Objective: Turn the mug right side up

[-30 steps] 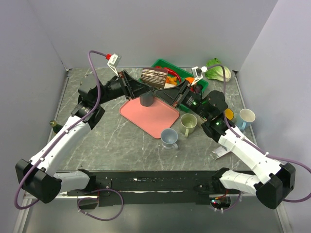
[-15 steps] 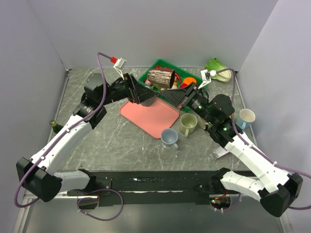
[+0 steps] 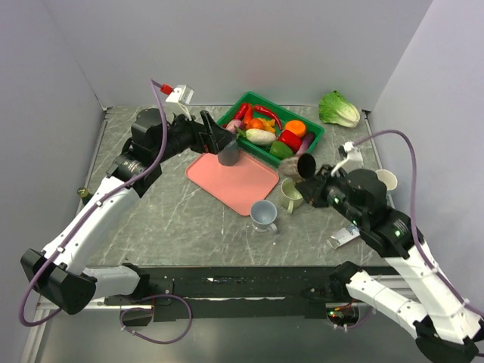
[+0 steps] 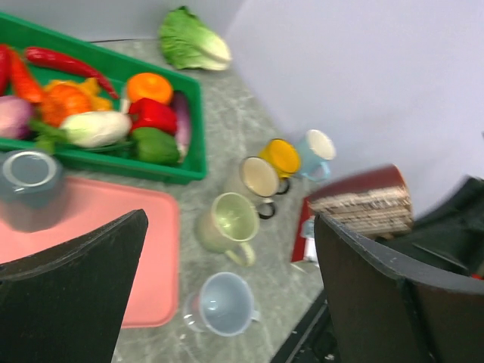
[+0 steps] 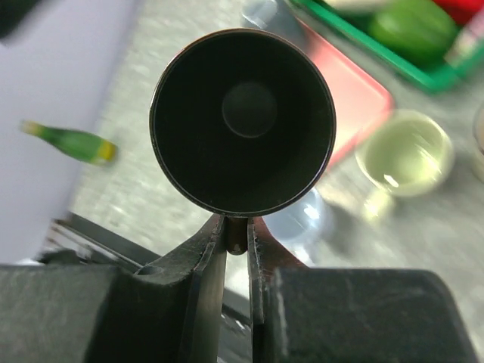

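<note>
My right gripper [image 5: 236,227] is shut on the handle of the brown ribbed mug [image 5: 242,121], whose dark mouth faces the right wrist camera. From above, the mug [image 3: 302,168] hangs tilted over the table beside the green basket, with the right gripper [image 3: 318,181] just to the right and in front of it. In the left wrist view its ribbed side [image 4: 367,200] shows at the right. My left gripper [image 3: 219,136] is open with nothing in it, above the pink tray's [image 3: 253,185] far corner. The jaws [image 4: 231,223] stand wide apart.
A grey cup [image 3: 228,155] stands base up on the pink tray. A green basket [image 3: 316,134] holds vegetables. A pale green mug [image 3: 291,193], a light blue mug [image 3: 263,213] and a white mug [image 3: 384,181] stand upright nearby. A cabbage [image 3: 338,110] lies far right, a green bottle [image 3: 83,195] at the left edge.
My left gripper opened, let go of the brown mug and drew back left. My right arm carried the mug from above the basket down and to the right.
</note>
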Motion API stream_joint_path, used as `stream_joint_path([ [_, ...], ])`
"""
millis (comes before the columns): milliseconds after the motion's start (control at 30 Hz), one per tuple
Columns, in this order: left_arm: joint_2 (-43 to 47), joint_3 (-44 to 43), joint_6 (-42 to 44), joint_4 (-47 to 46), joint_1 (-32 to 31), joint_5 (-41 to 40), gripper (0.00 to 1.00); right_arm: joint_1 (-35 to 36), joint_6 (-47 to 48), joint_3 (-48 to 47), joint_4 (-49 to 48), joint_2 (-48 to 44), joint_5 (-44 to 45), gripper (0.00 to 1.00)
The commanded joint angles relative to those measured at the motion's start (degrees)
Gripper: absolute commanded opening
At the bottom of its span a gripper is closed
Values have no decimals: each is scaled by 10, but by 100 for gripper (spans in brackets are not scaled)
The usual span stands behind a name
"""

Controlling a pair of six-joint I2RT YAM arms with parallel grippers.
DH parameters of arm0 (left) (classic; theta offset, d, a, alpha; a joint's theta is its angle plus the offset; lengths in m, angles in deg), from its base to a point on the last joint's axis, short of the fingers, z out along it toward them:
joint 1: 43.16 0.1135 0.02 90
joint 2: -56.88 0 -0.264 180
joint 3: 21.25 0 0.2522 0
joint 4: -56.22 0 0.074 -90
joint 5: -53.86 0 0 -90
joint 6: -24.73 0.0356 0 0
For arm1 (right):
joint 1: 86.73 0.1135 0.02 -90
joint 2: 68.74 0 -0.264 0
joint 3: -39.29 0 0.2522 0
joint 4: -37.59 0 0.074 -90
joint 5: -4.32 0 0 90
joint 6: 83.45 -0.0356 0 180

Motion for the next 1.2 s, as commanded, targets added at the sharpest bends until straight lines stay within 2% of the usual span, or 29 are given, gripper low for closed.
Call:
stream_joint_path([
  [0,-12,-33,36,19,-1,-60,96,0,14,17,100,-49,35,0],
  [367,-32,-20,13,24,-1,-70,96,1,-39,65,203,-41,45,0],
  [633,-19,1,9,32,-1,-83,96,1,-69,147,145,-12,12,0],
  [900,-15,9,6,40,-1,-94,96,20,-77,183,81,45,10,0],
  [1067,-15,8,8,47,0,-99,96,60,-79,192,60,83,44,0],
  [1167,-14,9,9,50,0,-101,96,96,-84,200,51,93,97,0],
])
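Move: Some 22 cm below the right hand, which holds the striped brown mug, the free spot for it lies about 4 cm back and 3 cm left. The blue-grey mug stands 9 cm left and 3 cm back of the hand, the green mug about 4 cm ahead and 1 cm left. From the left hand, the upside-down faceted mug is 6 cm ahead, 2 cm right, 29 cm below; the vegetable basket is 15 cm ahead, 14 cm right. Sinking some 20 cm and drawing back about 5, the right hand keeps its pinch on the brown mug's handle and tips fingers-down by some 30 degrees, bringing the mouth upward; it drifts right, then back left towards the blue-grey mug. The open left hand eases down about 5 cm and 3 forward towards the faceted mug. ##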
